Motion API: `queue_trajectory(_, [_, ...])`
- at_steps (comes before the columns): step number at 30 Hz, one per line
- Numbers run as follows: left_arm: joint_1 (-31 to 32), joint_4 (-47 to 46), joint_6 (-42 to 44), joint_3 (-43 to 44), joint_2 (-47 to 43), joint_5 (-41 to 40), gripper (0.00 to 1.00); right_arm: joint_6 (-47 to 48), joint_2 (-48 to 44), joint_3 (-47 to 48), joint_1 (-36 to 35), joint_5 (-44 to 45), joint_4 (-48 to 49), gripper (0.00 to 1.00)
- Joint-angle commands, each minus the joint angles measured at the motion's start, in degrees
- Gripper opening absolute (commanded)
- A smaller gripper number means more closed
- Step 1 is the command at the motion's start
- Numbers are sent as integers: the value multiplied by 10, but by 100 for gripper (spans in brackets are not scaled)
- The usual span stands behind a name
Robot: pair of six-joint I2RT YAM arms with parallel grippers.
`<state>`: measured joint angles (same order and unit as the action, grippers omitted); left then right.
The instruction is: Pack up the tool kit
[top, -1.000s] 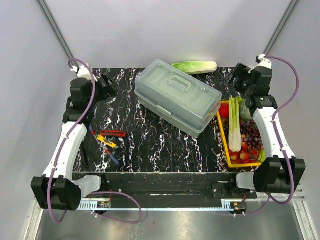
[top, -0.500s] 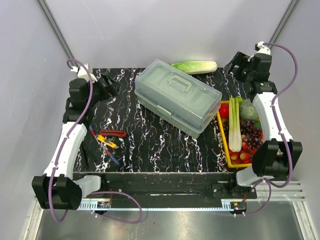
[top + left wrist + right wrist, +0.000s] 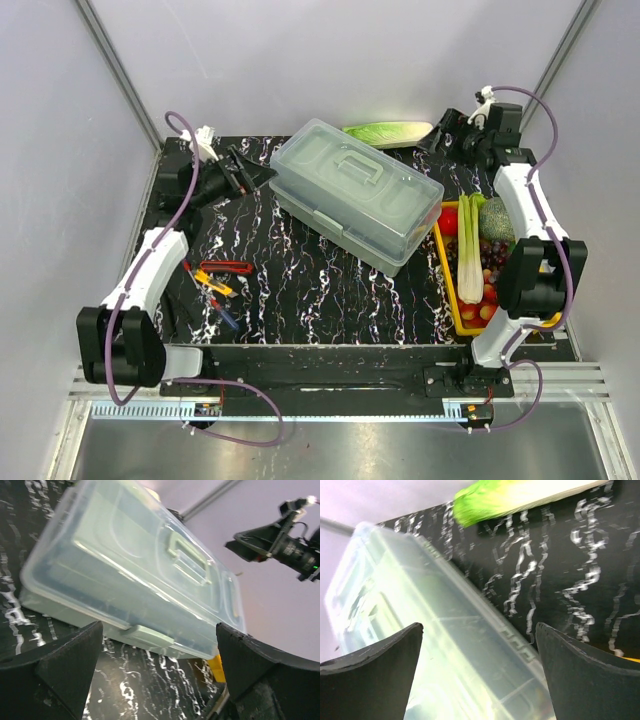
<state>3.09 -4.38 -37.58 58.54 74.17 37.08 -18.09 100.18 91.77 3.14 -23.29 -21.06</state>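
The tool kit box (image 3: pixel 355 195) is a closed translucent grey case with a lid handle (image 3: pixel 358 172) and a front latch (image 3: pixel 327 222), lying aslant mid-table. It also shows in the left wrist view (image 3: pixel 130 575) and the right wrist view (image 3: pixel 430 645). Small hand tools (image 3: pixel 218 280), red, yellow and blue, lie on the table at the left front. My left gripper (image 3: pixel 262 174) is open and empty, just left of the box's left end. My right gripper (image 3: pixel 432 135) is open and empty, above the table behind the box's right end.
A yellow tray of vegetables (image 3: pixel 478 262) stands at the right edge, touching the box's right corner. A green cabbage (image 3: pixel 390 133) lies behind the box; it also shows in the right wrist view (image 3: pixel 520 495). The black marbled table (image 3: pixel 320 290) ends close to both arm bases.
Both arms have swung inward toward the box. The left gripper moved right to the box's left end. The right gripper moved left and back, toward the cabbage. The box has not moved.
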Motion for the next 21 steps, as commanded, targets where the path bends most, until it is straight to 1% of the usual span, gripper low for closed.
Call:
queue_trajectory(1, [35, -96, -38, 3, 28, 52, 99, -49, -17, -27, -29, -132, 57, 99])
queue_trajectory(4, [53, -112, -49, 14, 67, 46, 99, -45, -20, -41, -75, -118, 59, 99])
queue_trajectory(8, [74, -166, -85, 39, 131, 40, 99, -34, -31, -66, -104, -104, 54, 99])
queue_trajectory(10, [88, -166, -86, 57, 155, 29, 99, -22, -38, -80, -117, -96, 45, 100])
queue_trajectory(15, [112, -159, -85, 90, 208, 11, 99, 0, -65, -124, -154, -36, 23, 98])
queue_trajectory(21, [125, -132, -72, 105, 226, -24, 96, 15, -112, -166, -186, 35, -13, 96])
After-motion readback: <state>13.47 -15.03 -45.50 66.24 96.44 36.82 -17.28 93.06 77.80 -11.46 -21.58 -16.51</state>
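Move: The closed tool box stands slantwise between the hands. Its middle lies about 21 cm to the right of the left hand, 2 cm ahead and 16 cm lower; from the right hand it is some 18 cm left, 9 cm back and 12 cm lower. The red tool is about 10 cm left of and 11 cm back from the left hand. The lettuce is 10 cm ahead of the right hand and 8 cm left, while the yellow bin is 22 cm back and 15 cm right. Both open hands close in on the tool box from opposite long sides: the left goes about 9 cm right, sinks 6 cm and then works forward 5 cm to the near-left side of the lid towards its far end, tipping down and turning slightly clockwise. The right sweeps some 11 cm left, mostly early on, then keeps drawing back (about 6 cm in all) and sinking a little as it turns roughly 15 degrees counter-clockwise, and its fingers come against the far-right side and push the box round, both grippers staying wide open. ##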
